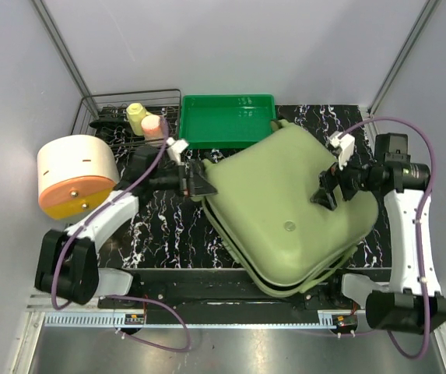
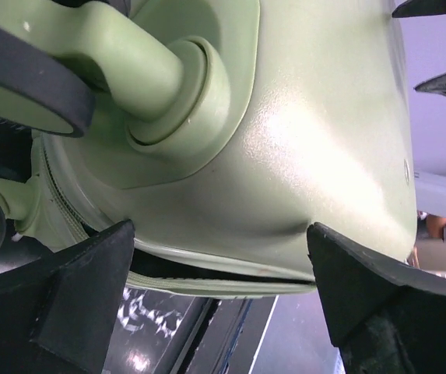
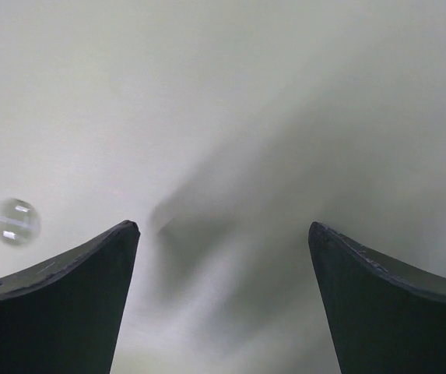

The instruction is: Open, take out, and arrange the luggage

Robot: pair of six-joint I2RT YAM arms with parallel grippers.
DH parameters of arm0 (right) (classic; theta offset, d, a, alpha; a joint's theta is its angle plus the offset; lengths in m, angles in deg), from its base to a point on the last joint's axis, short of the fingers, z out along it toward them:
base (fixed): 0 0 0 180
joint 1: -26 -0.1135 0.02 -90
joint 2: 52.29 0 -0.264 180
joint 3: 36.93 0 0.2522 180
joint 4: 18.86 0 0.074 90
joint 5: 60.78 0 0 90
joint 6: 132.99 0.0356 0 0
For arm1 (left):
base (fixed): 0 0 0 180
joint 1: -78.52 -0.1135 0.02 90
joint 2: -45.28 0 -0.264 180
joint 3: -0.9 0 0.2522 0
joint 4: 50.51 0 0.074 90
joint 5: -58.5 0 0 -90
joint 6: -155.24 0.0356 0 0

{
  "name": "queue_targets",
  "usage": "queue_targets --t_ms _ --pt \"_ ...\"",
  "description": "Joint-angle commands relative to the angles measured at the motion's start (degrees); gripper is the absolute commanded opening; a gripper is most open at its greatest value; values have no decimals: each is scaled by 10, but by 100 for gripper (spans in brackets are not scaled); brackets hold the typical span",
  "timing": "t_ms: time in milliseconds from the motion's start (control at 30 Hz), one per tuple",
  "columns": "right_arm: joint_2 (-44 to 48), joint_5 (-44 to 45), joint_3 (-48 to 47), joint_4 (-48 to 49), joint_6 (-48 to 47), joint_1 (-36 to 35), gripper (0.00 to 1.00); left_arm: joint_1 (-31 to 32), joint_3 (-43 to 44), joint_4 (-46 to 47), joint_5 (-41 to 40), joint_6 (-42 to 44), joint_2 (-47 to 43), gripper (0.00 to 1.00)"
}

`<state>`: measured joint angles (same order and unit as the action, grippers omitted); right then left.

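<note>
The luggage [image 1: 285,210], a large pale olive-green hard-shell suitcase, lies flat and skewed in the middle of the table, its lid lifted a crack along the zip rim [image 2: 207,276]. My left gripper [image 1: 199,184] is open at its left corner beside a wheel [image 2: 28,78], the jaws standing either side of the rim gap. My right gripper [image 1: 325,193] is open just above the lid's right part, and its wrist view is filled by the plain green shell [image 3: 230,117]. Neither gripper holds anything.
A bright green shallow tray [image 1: 229,119] stands behind the suitcase. A wire basket [image 1: 98,109] at the back left holds a yellowish bottle [image 1: 136,117] and a pink one [image 1: 153,127]. A cream and orange cylinder [image 1: 75,175] stands at the left.
</note>
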<state>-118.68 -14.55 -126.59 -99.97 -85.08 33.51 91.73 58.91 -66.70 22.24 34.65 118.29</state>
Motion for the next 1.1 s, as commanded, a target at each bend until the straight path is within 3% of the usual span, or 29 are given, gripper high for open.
queue_targets --t_ms 0,100,267,367,500,633,767,867,1067 --pt "50 108 -15 -87 54 -14 100 117 60 78 18 -52 82 96" --pt "59 148 -59 -47 89 -14 100 141 112 116 1 -80 140 96" --pt "39 141 -93 -60 94 -14 100 135 174 176 -7 -146 206 97" --pt "36 144 -87 -50 93 -14 100 114 145 177 -21 -147 161 97" --pt "16 112 -115 -43 141 -15 100 65 63 58 -135 -118 51 98" --pt "-8 106 -123 -20 178 -28 100 73 9 -42 -234 -135 -22 99" --pt "-17 125 -134 -13 185 -72 100 114 -39 -4 -279 -174 -31 99" --pt "-12 144 -126 -15 177 -139 100 138 -26 6 -289 -189 -8 99" --pt "13 156 -117 -27 142 -203 100 186 -6 62 -294 -199 69 99"
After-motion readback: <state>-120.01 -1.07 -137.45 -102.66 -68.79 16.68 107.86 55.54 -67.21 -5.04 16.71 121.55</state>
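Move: The luggage's middle lies about 24 cm right of the left hand, 5 cm back and some 9 cm lower; its wheeled left end is right beside the open fingers. The green tray stands roughly 18 cm ahead and 9 cm right of the left hand, the wire rack 20 cm ahead and 21 cm left, both lower. From the right hand the luggage's middle is some 8 cm left, 3 cm back and 15 cm below. Left hand pushes the luggage right about 9 cm, draws back left, then sinks 7 cm; right hand rises. ##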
